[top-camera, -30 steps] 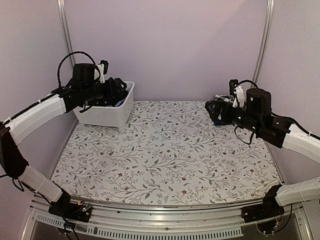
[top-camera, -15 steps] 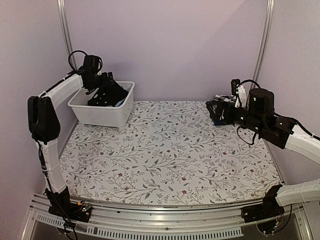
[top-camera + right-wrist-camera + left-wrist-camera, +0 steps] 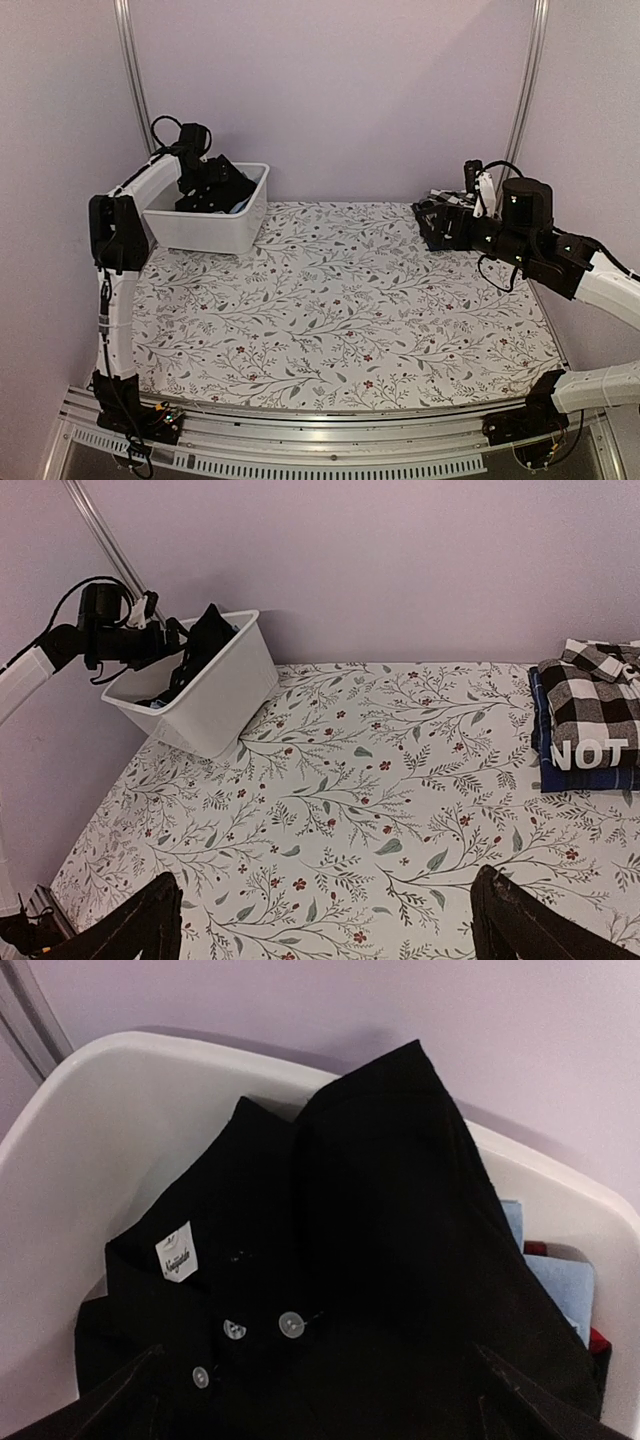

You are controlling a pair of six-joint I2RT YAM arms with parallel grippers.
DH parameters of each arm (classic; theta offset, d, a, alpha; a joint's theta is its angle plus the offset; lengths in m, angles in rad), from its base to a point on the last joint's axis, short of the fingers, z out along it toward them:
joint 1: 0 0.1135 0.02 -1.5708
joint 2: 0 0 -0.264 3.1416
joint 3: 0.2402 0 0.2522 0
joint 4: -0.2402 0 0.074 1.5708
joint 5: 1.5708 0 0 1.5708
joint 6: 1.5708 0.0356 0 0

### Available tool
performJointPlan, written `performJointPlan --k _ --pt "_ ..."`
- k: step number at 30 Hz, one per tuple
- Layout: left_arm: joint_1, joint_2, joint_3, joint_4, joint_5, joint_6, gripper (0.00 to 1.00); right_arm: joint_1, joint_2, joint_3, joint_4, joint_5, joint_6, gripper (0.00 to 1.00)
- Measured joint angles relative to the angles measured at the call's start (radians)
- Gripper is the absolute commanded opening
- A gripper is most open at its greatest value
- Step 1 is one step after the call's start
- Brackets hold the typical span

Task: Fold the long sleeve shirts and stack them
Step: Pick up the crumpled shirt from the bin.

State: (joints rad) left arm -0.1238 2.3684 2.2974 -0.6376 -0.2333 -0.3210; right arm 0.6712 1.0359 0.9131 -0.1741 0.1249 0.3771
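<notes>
A plain black collared shirt (image 3: 380, 1240) with small white buttons (image 3: 290, 1324) lies heaped in a white bin (image 3: 205, 228) at the back left. My left gripper (image 3: 335, 1410) hangs open just above it, one finger on each side and nothing between them; the top view shows this gripper (image 3: 228, 186) over the bin. At the right edge of the right wrist view, a folded black-and-white checked shirt (image 3: 595, 695) with white lettering (image 3: 590, 754) lies on a dark blue one. My right gripper (image 3: 330, 920) is open above the floral table, left of that stack; the top view places it (image 3: 432, 222) at the back right.
Light blue cloth (image 3: 560, 1280) and a bit of red cloth (image 3: 600, 1340) show under the black shirt in the bin. The floral tablecloth (image 3: 340, 300) covers the table. Lilac walls and metal posts (image 3: 130, 70) close in the back and sides.
The left arm has come down and swung right, its elbow now upright, and its gripper has gone further back over the bin. The right arm has shifted slightly right.
</notes>
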Motion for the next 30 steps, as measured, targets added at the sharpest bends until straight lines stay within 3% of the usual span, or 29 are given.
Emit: performJointPlan --k 12,14,16,18,22,25,26,30 --pt "0.019 0.136 0.045 0.031 0.064 0.022 1.00 0.000 -0.001 0.000 -0.011 -0.020 0.005 0.99" --pt "0.019 0.169 0.057 0.045 0.081 0.019 0.96 0.000 -0.001 0.000 -0.014 -0.029 0.008 0.99" --pt "0.020 0.198 0.069 0.059 0.097 0.012 0.88 0.000 -0.001 0.000 -0.016 -0.033 0.011 0.99" --pt "0.021 0.219 0.078 0.078 0.112 -0.002 0.73 0.000 -0.001 0.000 -0.019 -0.036 0.016 0.99" --pt "0.024 0.226 0.079 0.101 0.137 -0.006 0.29 0.000 -0.001 0.000 -0.024 -0.043 0.026 0.99" --pt "0.024 0.226 0.080 0.109 0.147 -0.010 0.05 0.000 -0.001 0.000 -0.026 -0.050 0.027 0.99" --pt "0.025 0.226 0.080 0.111 0.149 -0.014 0.00 0.000 -0.001 0.000 -0.027 -0.052 0.027 0.99" --pt "0.027 0.226 0.081 0.128 0.159 -0.005 0.00 0.000 -0.001 0.000 -0.028 -0.055 0.027 0.99"
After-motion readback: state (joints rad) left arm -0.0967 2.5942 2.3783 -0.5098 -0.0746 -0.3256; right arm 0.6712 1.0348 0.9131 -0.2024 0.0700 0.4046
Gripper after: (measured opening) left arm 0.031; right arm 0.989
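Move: The black crumpled shirt lies heaped in the bin under the open left hand, its middle roughly 4 cm ahead, 2 cm to the right and 11 cm below. Its white collar label is some 7 cm ahead and 7 cm left; a pale blue cloth shows in the bin about 3 cm ahead and 10 cm right, both roughly 11 cm lower. From the right hand the shirt is about 38 cm ahead, 58 cm left and 21 cm below. Down into the bin goes the left hand, by about 9 cm, easing some 4 cm forward as it sinks, its tilt nearly kept. Once low on the black shirt the wide-open fingers shut almost fully, pinching the cloth by the buttons, to the right of the collar label, while the hand all but stops. ##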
